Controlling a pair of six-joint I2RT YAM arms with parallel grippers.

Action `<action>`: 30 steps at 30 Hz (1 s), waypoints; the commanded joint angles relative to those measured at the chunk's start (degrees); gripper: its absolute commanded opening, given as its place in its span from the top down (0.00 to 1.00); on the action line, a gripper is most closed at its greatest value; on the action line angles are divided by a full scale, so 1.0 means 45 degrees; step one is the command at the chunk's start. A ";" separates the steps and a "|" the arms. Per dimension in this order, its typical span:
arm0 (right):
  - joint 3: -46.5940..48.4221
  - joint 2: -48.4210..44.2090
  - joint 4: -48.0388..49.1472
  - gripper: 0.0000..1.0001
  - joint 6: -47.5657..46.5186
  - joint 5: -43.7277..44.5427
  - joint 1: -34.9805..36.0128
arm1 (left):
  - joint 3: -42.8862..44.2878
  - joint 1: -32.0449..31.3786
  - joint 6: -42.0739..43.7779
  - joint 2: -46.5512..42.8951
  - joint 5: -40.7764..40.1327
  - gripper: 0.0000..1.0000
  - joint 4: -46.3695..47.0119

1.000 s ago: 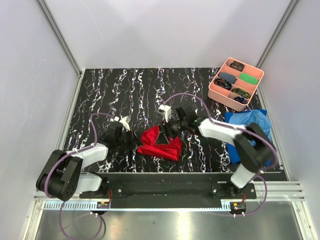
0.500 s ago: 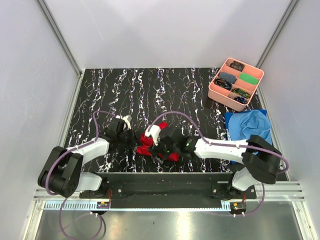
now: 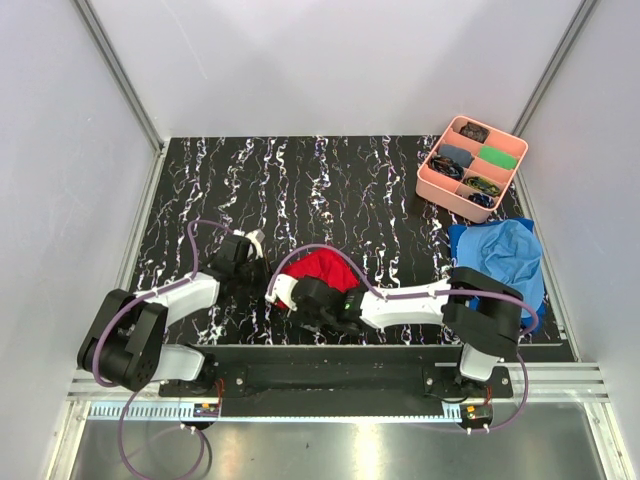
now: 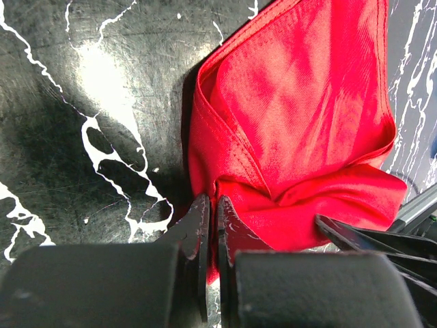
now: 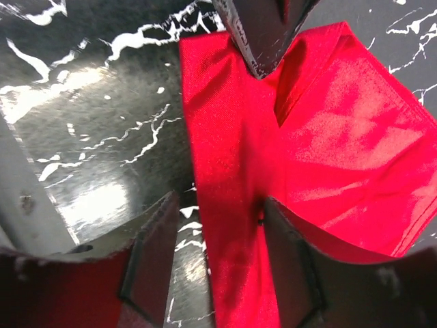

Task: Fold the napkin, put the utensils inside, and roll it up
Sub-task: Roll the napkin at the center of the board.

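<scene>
The red napkin (image 3: 326, 268) lies bunched on the black marbled table, between the two arms. My left gripper (image 3: 264, 277) is at its left edge, and in the left wrist view the gripper (image 4: 210, 206) is shut on a fold of the napkin (image 4: 300, 116). My right gripper (image 3: 296, 297) reaches across from the right to the napkin's near-left side. In the right wrist view that gripper (image 5: 217, 236) stands open around a strip of the napkin (image 5: 232, 205), with a gap at its left finger (image 5: 151, 239). The utensils are out of view.
A pink compartment tray (image 3: 432, 186) with small dark items stands at the back right. A blue cloth (image 3: 500, 255) lies at the right edge. The right arm's forearm (image 3: 410, 303) stretches low along the near edge.
The right arm has turned and moved a little down and nearer to the napkin's near-left side, its jaws narrowing a little. The napkin has bunched up. The left gripper stays shut at its edge.
</scene>
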 commanded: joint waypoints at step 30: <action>0.0823 0.2091 -0.1376 0.73 0.1460 -0.7688 -0.3253 | -0.0222 -0.0032 0.0119 -0.2572 -0.2084 0.39 -0.0905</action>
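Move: Just below the right hand's open fingers, about 2 cm lower and 2 cm ahead, runs the napkin's rolled edge. Its left corner, already pinched by the left hand, is some 8 cm to the left and 5 cm ahead; the flat part of the napkin spreads about 9 cm ahead and 4 cm to the right. From the left hand, that spot on the rolled edge is roughly 8 cm to the right and 3 cm back. Sinking about 2 cm and easing as far forward, the right hand brings its open fingers down astride the napkin's rolled edge, then closes them to pinch it while the wrist tips some 20 degrees to point more steeply down. The left hand keeps its grip on the corner until the right is closing, then opens, lets go and rises about 2 cm, drifting slightly left. ##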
